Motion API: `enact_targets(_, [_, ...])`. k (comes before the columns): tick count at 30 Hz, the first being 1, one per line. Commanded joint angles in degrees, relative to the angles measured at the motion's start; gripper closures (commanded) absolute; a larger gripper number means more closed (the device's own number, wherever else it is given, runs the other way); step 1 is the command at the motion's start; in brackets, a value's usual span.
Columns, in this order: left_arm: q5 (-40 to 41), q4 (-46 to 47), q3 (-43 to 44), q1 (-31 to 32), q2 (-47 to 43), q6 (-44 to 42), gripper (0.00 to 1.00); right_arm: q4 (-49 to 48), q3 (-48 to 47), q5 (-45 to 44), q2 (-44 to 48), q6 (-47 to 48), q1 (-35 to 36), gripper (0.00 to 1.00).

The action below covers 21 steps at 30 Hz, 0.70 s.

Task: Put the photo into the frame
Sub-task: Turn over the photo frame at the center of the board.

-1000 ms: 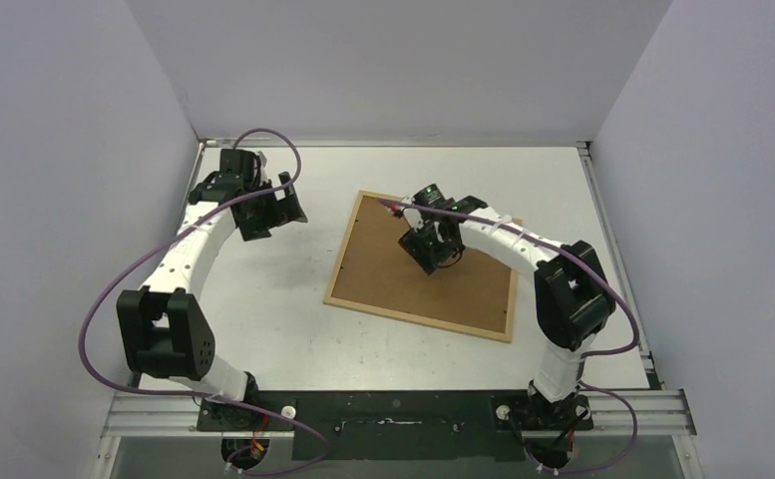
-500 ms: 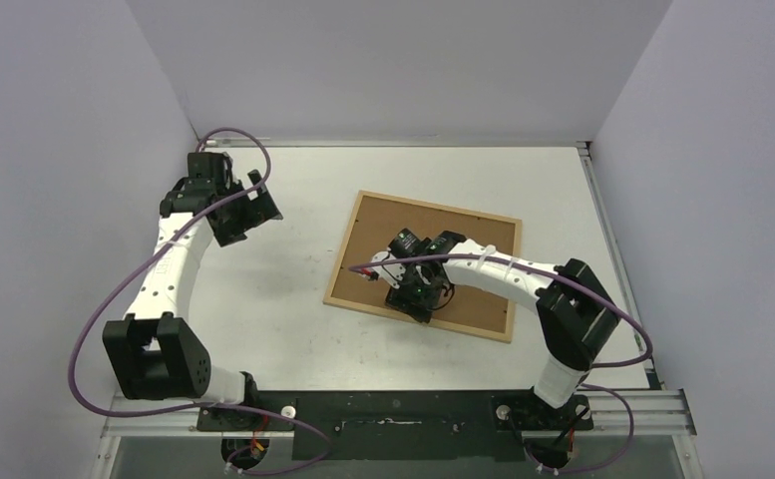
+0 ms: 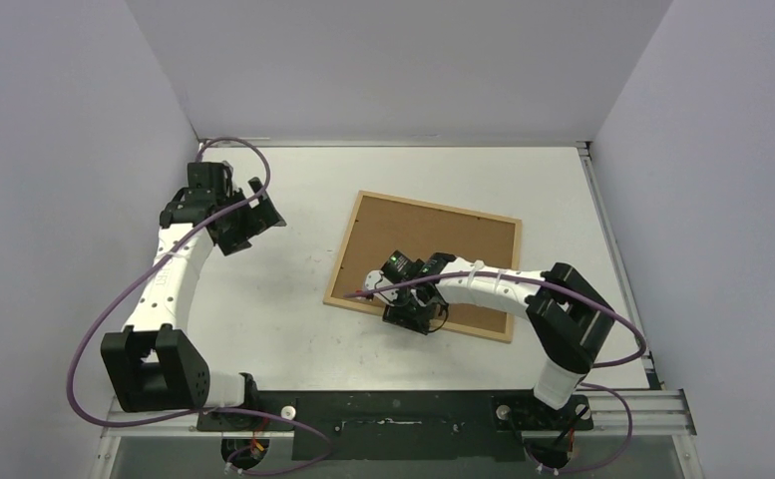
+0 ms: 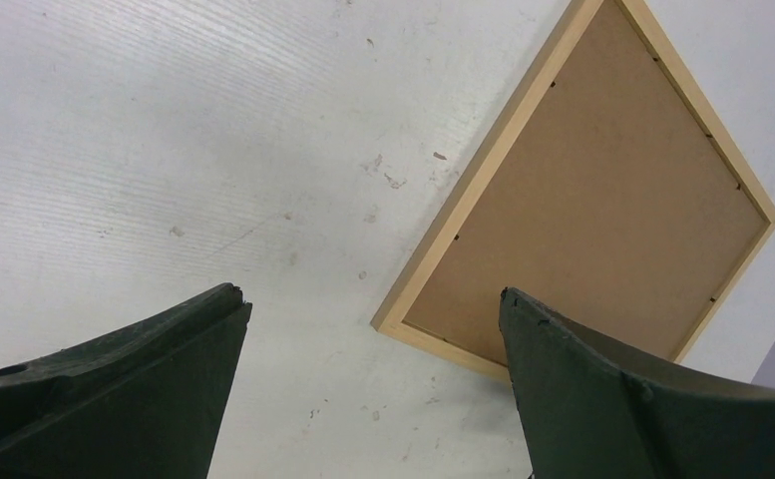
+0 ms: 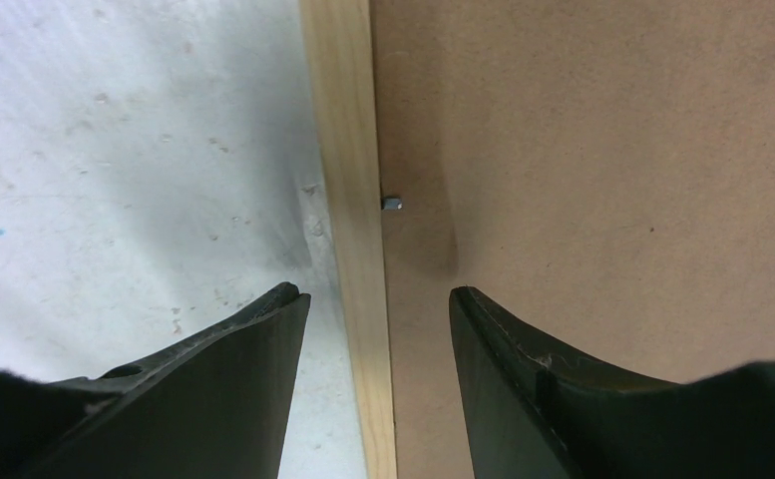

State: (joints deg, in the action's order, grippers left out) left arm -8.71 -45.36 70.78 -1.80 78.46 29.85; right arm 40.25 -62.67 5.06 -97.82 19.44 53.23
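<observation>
The frame (image 3: 346,250) lies flat at mid-table, its light wood strips around a brown backing panel (image 3: 443,249). The photo is out of view. My right gripper (image 3: 404,311) hangs over the frame's near edge. In the right wrist view it (image 5: 376,291) is open, one finger on each side of the wood strip (image 5: 348,150), with a gap on both sides. My left gripper (image 3: 253,215) is raised at the far left, well apart from the frame. In its wrist view it (image 4: 370,296) is open wide and holds nothing, with the frame's corner (image 4: 395,321) below.
A small metal tab (image 5: 392,203) sits at the strip's inner edge on the backing panel (image 5: 602,150). Grey walls close in the white table (image 3: 293,299) on three sides. A purple cable (image 3: 114,299) loops off the left arm.
My right gripper has moved from the middle of the backing panel to the frame's near edge, jaws slightly narrower. The left arm has drawn back to the left.
</observation>
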Motion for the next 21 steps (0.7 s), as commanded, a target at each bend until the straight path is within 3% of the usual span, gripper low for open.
enact_targets(1, [-1.2, 2.1, -0.4, 0.0, -2.7, 1.0, 0.03, -5.4, 0.4, -3.2, -0.4, 0.1, -0.2, 0.45])
enact_targets(6, [-0.8, 1.2, -0.8, -0.1, -3.2, 0.8, 0.03, -5.5, 1.0, -1.6, -1.4, 0.0, 0.1, 0.51])
enact_targets(14, [-0.8, 1.4, -1.4, -0.1, -3.0, 0.7, 0.03, -4.4, 1.8, 0.0, -1.7, -0.1, 1.4, 0.68])
enact_targets(21, [-1.1, 1.5, -2.0, -0.1, -2.9, 0.4, 0.03, -4.0, 1.8, -1.0, -3.2, -0.6, 3.1, 0.66])
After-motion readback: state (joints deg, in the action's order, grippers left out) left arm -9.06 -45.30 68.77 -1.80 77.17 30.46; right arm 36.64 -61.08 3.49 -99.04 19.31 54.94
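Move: The near rail of the photo frame runs roughly left-right just under my right fingers, about 2 cm below the hand point. The small metal tab on that rail's inner side is some 3 cm to the left and 1 cm ahead; the frame's near left corner is about 14 cm left and 3 cm ahead, the middle of the backing board about 11 cm ahead and 5 cm right. From my left hand, that stretch of rail is some 15 cm back, 21 cm right and 17 cm below. I close my right fingers from a bit over half open to about a third, narrowing them astride the near rail, outer finger on the bare-table side, inner one over the board. I sink about 1 cm as they close, easing barely 1 cm forward and then back again, with the fingers still pointing down; I can't tell whether both pads press the wood yet. ##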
